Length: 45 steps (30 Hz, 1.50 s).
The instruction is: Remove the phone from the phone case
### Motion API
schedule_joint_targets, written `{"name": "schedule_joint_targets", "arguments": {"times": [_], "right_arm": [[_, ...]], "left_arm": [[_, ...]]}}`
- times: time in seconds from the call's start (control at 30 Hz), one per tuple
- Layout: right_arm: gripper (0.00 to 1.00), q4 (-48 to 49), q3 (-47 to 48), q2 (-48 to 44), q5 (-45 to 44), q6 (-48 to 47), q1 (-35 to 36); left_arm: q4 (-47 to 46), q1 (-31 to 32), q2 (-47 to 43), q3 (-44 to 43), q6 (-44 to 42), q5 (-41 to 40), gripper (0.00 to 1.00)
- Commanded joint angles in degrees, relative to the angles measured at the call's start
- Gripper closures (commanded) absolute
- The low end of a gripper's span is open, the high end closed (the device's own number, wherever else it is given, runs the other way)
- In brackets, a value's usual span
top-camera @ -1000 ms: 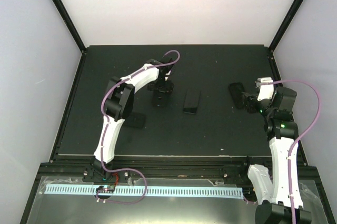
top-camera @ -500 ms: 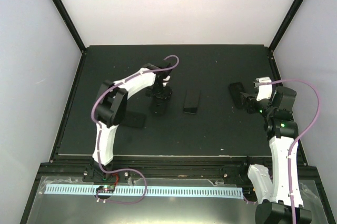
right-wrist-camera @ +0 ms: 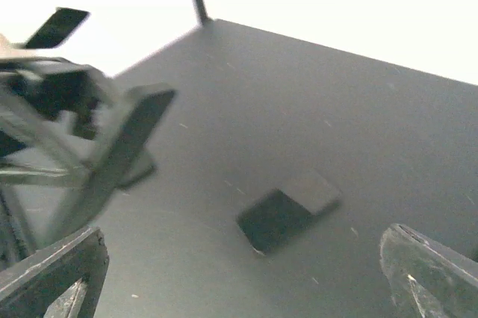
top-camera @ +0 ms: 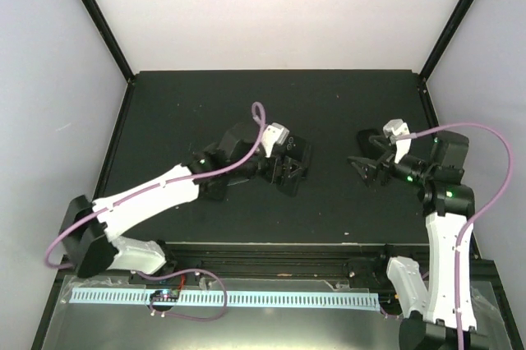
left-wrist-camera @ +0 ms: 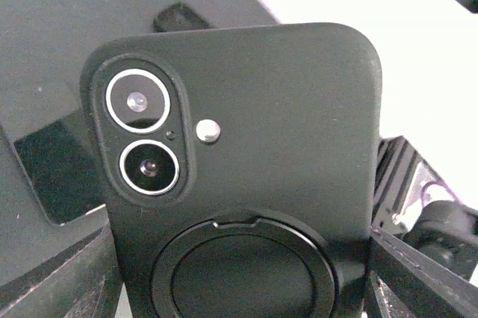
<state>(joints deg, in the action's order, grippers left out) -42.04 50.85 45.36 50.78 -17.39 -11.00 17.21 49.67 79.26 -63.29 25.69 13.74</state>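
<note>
A black phone case (left-wrist-camera: 246,131) with a ring on its back fills the left wrist view. The phone sits inside it; only its two camera lenses (left-wrist-camera: 142,135) show through the cutout. My left gripper (left-wrist-camera: 239,273) is shut on the case, one finger at each long side. From above, the case (top-camera: 299,158) is at the middle of the mat with the left gripper (top-camera: 288,172) on it. In the right wrist view the case (right-wrist-camera: 123,146) appears tilted and raised off the mat. My right gripper (top-camera: 364,161) stands open to its right, holding nothing.
A dark flat slab (top-camera: 215,188) lies on the black mat (top-camera: 329,103) left of the case. In the right wrist view a dark rectangle (right-wrist-camera: 287,217) lies on the mat ahead of the open fingers (right-wrist-camera: 52,273). White walls enclose the mat.
The left arm has swung right from beside the case and now grips it. The right gripper has opened wider and turned toward the case.
</note>
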Motion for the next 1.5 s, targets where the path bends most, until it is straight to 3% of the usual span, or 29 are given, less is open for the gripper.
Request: {"name": "schedule_joint_targets", "arguments": {"times": [0.0,0.17,0.37,0.47,0.63,0.8,0.97,1.47], "right_arm": [[0.0,-1.17,2.49,-4.03,21.94,1.78,0.0],[0.0,1.59,1.43,-5.61,27.38,4.63,2.06],[0.0,-1.8,4.19,0.92,19.55,4.23,15.01],[0.0,-0.06,4.97,3.58,17.68,6.88,22.45],[0.0,19.59,-0.03,4.3,16.8,24.97,27.94],[0.0,15.22,6.85,10.39,15.13,21.19,36.37],[0.0,19.37,7.77,12.86,16.33,25.95,39.32],[0.0,19.84,4.17,11.35,14.88,24.85,40.05]], "left_arm": [[-23.26,-0.32,-10.06,7.94,5.49,1.57,0.62],[-34.89,-0.02,-17.29,15.47,4.94,3.96,0.63],[-44.5,0.2,-21.0,18.81,5.59,10.35,0.62],[-46.6,0.42,-21.9,19.45,5.65,10.83,0.63],[-46.92,0.54,-21.72,17.99,4.67,13.43,0.62],[-46.64,0.55,-21.17,16.47,6.25,14.2,0.62],[-48.32,0.6,-20.78,17.12,8.12,14.57,0.63],[-56.79,0.6,-17.41,17.44,12.35,15.24,0.67]]}}
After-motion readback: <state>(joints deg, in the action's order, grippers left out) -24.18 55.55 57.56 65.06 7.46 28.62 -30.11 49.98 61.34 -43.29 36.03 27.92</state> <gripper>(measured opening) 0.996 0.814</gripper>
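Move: The left gripper already holds the cased phone about its middle, right at its fingers; from the right hand that phone is some 20 cm left, about 1 cm ahead and 5 cm lower. On the table, a screen-up phone lies about 13 cm ahead, 3 cm right and 22 cm below the left hand. Another black phone lies some 18 cm ahead of the right hand, 8 cm to its right and 27 cm down. Left raises its phone about 14 cm; open right gripper comes some 17 cm left and back towards it. ##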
